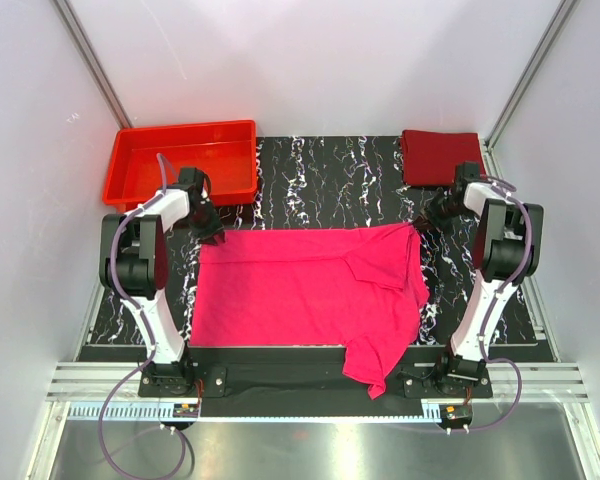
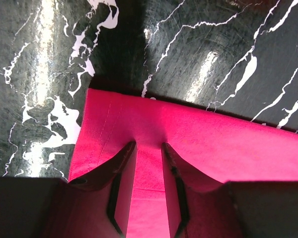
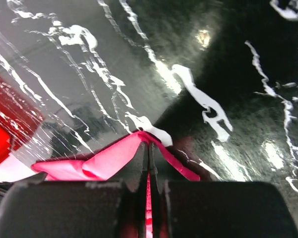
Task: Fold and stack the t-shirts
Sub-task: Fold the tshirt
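Observation:
The magenta-pink t-shirt (image 1: 310, 290) lies spread flat on the black marbled table, its right side folded over and one sleeve hanging past the front edge. My left gripper (image 1: 212, 238) stands on the shirt's far left corner. In the left wrist view it (image 2: 149, 145) is open, fingers pressed down on the pink cloth (image 2: 213, 144) with a flat strip between them. My right gripper (image 1: 420, 224) is at the far right corner. In the right wrist view it (image 3: 149, 144) is shut on a raised ridge of pink cloth (image 3: 109, 158). The maroon t-shirt (image 1: 438, 155) lies folded at the back right.
A red plastic tray (image 1: 185, 128) sits at the back left, just behind my left arm. White walls enclose the table on three sides. A bare marbled strip (image 1: 330, 180) runs between the pink shirt and the back edge.

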You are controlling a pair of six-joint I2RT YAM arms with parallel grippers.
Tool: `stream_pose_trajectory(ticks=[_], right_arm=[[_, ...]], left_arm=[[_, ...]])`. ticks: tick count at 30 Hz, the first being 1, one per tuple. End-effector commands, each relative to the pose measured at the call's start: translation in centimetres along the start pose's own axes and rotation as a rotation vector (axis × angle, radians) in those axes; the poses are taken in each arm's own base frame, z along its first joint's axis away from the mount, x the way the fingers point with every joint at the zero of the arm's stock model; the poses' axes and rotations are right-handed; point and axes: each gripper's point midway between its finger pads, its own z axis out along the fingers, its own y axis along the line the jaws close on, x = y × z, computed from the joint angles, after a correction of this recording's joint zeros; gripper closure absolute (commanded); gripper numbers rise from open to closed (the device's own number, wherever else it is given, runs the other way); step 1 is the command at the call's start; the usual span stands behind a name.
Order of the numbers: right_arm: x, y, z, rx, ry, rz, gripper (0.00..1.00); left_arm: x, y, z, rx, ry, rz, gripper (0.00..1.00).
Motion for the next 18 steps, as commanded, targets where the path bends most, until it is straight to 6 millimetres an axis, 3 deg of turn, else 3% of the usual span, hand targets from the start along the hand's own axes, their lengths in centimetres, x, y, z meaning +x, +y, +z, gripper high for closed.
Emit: stream_pose_trajectory(ticks=[1, 7, 11, 14, 18], right_arm=[[-2.7, 3.4, -1.4, -0.132, -0.157, -0.163, 1.00], [-2.8, 7.7, -1.0, -0.276, -0.193, -0.255, 1.00], [-3.2, 9.1, -0.4, -0.313, -0.186, -0.247, 1.00], [-3.9, 9.3, -0.7, -0.292, -0.202, -0.252, 1.00], [-3.9, 6.1, -1.3, -0.132, -0.244, -0.204, 1.00]], left_arm=[[0.4, 2.6, 1.5, -0.096, 0.012, -0.025, 0.67], [0.7, 4.3, 1.2, -0.127, 0.009, -0.079, 0.67], [0.7, 5.3, 0.9, -0.129, 0.003, -0.123, 0.67], [0.8, 5.7, 0.8, -0.125, 0.005, -0.143, 0.67], [1.2, 5.9, 0.8, -0.121, 0.002, -0.142, 0.67]])
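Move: The right gripper already pinches the t-shirt's far right corner; the dark red cloth's middle lies about 18 cm ahead of it and 8 cm to its right, and the folded flap about 11 cm back and 10 cm to its left. The left gripper's fingers rest on the shirt, whose far left corner is about 4 cm left of them and 2 cm ahead; from them the red bin's middle is some 21 cm ahead and 11 cm left. Keep the right gripper shut on the far right corner and pull it forward about 6 cm towards the dark red cloth, drifting left and rising some 3 cm each, while tipping the fingers outward by nearly 20 degrees. Meanwhile press the left fingers, still partly open, on the shirt and drag it about 3 cm left, turning slightly counter-clockwise. ##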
